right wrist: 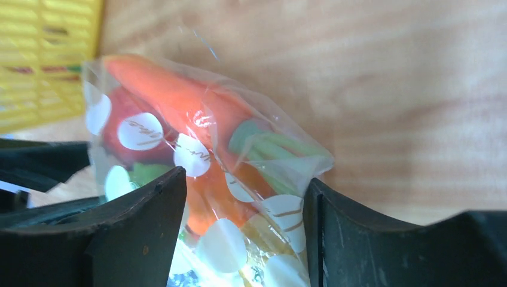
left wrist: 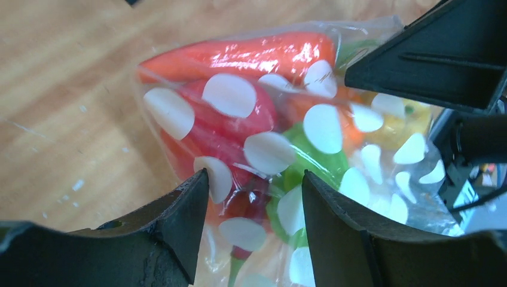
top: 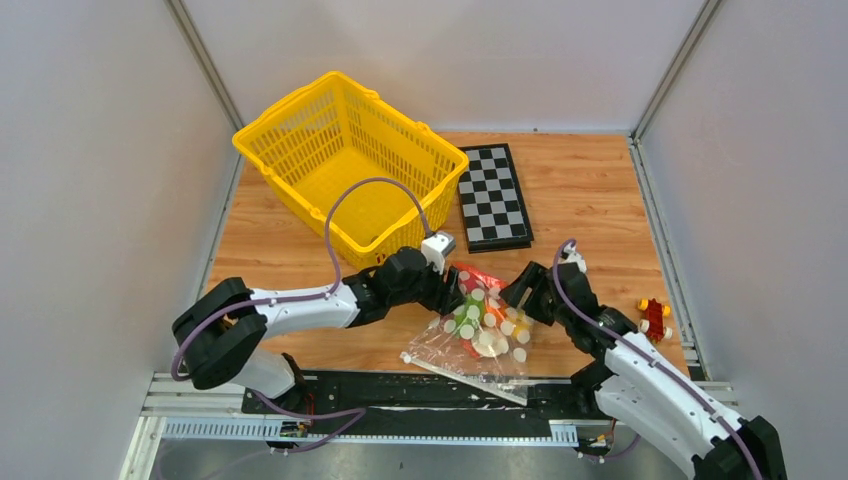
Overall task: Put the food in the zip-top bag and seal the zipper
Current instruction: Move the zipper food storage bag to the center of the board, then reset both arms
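The zip-top bag (top: 487, 335), clear with white dots, is held up off the wood between my two grippers. Its zipper (top: 465, 373) is the pale strip along the near edge. The food is inside it: an orange carrot (left wrist: 239, 54), a red tomato (left wrist: 230, 128), a green pepper (left wrist: 311, 158), a red chili (left wrist: 248, 206) and something yellow (left wrist: 397, 128). My left gripper (top: 452, 297) holds the bag's far left end, its jaws (left wrist: 256, 176) pressed on the bulging plastic. My right gripper (top: 517, 297) holds the far right end, where plastic fills the gap (right wrist: 245, 178) from finger to finger.
A yellow mesh basket (top: 350, 165) stands at the back left, just behind my left wrist. A folded checkerboard (top: 493, 195) lies behind the bag. A small red and yellow toy (top: 654, 318) sits near the right wall. A black rail (top: 400, 395) runs along the near edge.
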{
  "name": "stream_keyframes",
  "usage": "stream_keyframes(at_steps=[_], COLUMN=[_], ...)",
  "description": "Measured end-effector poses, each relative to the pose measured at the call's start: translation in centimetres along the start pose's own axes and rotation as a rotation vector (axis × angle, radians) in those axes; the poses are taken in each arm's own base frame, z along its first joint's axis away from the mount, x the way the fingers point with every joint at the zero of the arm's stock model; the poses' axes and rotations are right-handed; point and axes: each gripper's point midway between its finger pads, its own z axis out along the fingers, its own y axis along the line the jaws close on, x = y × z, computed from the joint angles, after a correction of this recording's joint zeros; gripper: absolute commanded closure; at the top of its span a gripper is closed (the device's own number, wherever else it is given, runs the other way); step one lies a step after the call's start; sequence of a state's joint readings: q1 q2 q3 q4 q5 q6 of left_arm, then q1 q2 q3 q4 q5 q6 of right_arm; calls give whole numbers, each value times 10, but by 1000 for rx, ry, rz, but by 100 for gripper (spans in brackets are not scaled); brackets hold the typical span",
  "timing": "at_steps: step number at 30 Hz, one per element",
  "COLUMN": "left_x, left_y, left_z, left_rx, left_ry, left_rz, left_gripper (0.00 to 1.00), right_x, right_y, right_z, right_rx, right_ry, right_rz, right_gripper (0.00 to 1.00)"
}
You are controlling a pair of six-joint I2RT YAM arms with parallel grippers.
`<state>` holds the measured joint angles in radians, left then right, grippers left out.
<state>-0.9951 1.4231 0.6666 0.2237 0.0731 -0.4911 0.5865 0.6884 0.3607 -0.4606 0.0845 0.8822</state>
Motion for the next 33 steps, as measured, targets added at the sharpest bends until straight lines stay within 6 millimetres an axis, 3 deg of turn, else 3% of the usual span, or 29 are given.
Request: stream_keyframes(at_steps=[2,5,8,11,15,17,26,33], left_x=[-15,-38,-62,-66,-59,-64,-115,-155], left_y=[6,13,17,21,26,22,-16,-34], left_z=[5,11,15,14,5,-4,-60,-102], left_rx=[-24,-45,-65,-87,-111,-97,20,28], left_ry=[-30,-70,-109,-112,-83,-89,-258,-366], left_rz=[-2,4,17,29,61,88,198,276], left_gripper=[31,27,18,15,9,1,0,0], right_x=[-20,-56,-86,-105,-127,-137,-178,-178], right_y=[7,17,19,21,30,28,37,60], right_z=[5,13,20,20,5,-7,-62,-82], right_rx=[-23,-57,-42,-18,-20,-5,-39,-167], right_ry=[-39,-82,-90,-97,-168,-232,-530,-585], right_rz=[25,60,56,12,-60,-86,-169,-266], right_gripper=[30,18,11,7,1,0,0,0])
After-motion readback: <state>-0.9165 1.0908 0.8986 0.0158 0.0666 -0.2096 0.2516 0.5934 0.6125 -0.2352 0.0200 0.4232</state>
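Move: Both hands already hold the bag from either side near its far end. The bag's landing spot on the wood has its middle about 4 cm back and 5 cm right of the left hand, or 4 cm back and 5 cm left of the right hand, some 5 cm below both. The chessboard lies about 20 cm ahead of both, 7 cm right of the left hand; the yellow basket 20 cm ahead and 18 cm left of the left hand. Both hands carry the bag forward, about 6 cm left and 10 cm right, then open, release it and rise. ##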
